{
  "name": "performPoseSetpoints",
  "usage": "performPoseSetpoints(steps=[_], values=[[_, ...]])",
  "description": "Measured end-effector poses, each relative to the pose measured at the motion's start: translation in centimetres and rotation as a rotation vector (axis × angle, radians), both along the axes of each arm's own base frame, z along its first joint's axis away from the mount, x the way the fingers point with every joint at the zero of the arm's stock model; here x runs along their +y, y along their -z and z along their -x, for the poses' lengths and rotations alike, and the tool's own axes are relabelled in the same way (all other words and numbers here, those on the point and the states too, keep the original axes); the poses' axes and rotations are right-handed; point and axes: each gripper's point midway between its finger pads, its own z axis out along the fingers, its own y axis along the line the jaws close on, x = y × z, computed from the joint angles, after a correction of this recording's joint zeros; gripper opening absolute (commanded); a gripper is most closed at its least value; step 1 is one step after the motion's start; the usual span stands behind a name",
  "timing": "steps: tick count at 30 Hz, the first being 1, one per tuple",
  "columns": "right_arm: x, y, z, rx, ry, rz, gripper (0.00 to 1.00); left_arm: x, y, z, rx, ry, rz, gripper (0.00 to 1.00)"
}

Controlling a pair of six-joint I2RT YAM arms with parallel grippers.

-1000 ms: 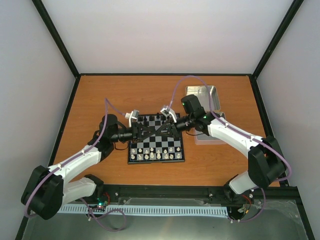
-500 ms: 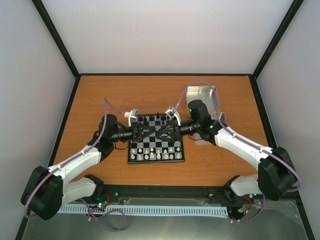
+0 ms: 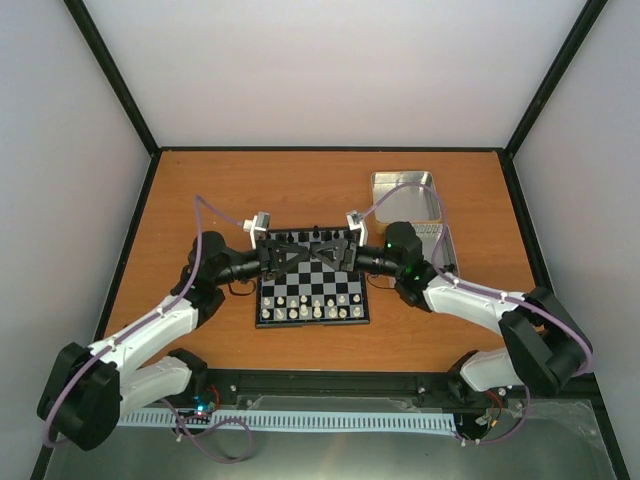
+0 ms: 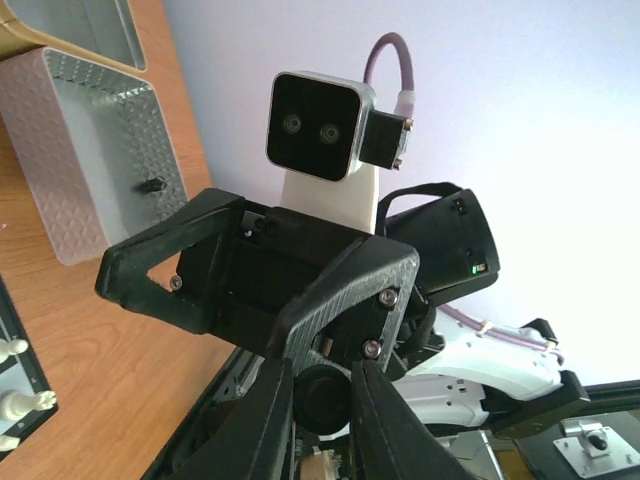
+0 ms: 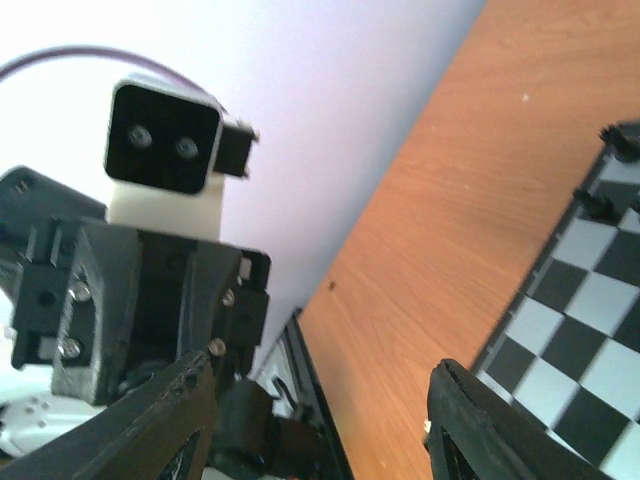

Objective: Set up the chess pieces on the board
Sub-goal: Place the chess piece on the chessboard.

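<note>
The board [image 3: 313, 290] lies mid-table, with white pieces [image 3: 310, 305] on its near rows and black chess pieces [image 3: 318, 234] along its far row. Both grippers hover over the far half, pointing at each other. My left gripper [image 3: 318, 255] is shut on a small black chess piece [image 4: 322, 400], whose round base shows between its fingers [image 4: 262, 420]. My right gripper [image 3: 300, 255] is open, with its fingers [image 4: 150, 280] spread around the left one's tip and nothing in them. In the right wrist view the board [image 5: 580, 310] is at the lower right.
Two silver tins stand right of the board, one at the back [image 3: 405, 193] and one nearer under the right arm [image 3: 442, 250]. A black piece [image 4: 152, 185] lies in a tin [image 4: 90, 150]. The black frame rail runs along the near edge.
The right gripper's jaws have stayed open. Both grippers have shifted toward the far side of the board, and the right arm has swung lower and further right.
</note>
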Motion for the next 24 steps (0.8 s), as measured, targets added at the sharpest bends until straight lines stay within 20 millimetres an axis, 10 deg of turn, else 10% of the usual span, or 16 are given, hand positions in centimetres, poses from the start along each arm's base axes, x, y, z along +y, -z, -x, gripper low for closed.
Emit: performPoseSetpoints(steps=[24], values=[[0.8, -4.2, 1.5, -0.043, -0.035, -0.231, 0.29, 0.5, -1.3, -0.6, 0.056, -0.060, 0.064, 0.09]])
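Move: The black chess piece is already pinched between the left hand's finger pads, its head pointing right. From the right hand it lies about 3 cm above, 2 cm back and 2 cm to the left. The chessboard's middle is roughly 20 cm below the right hand, level with it and 2 cm to its left. The black pieces along the board's far edge stand some 10 cm ahead, 4 cm left and 18 cm below. Upward first, about 4 cm, the right hand comes from under the piece, easing back some 2 cm in the latter part to line up with its free head. Its fingers, pointing left, tip up roughly 15 degrees and narrow from over half open to about a third, around the piece's end. The left hand keeps its grip and offers the piece, rising about 1 cm. ##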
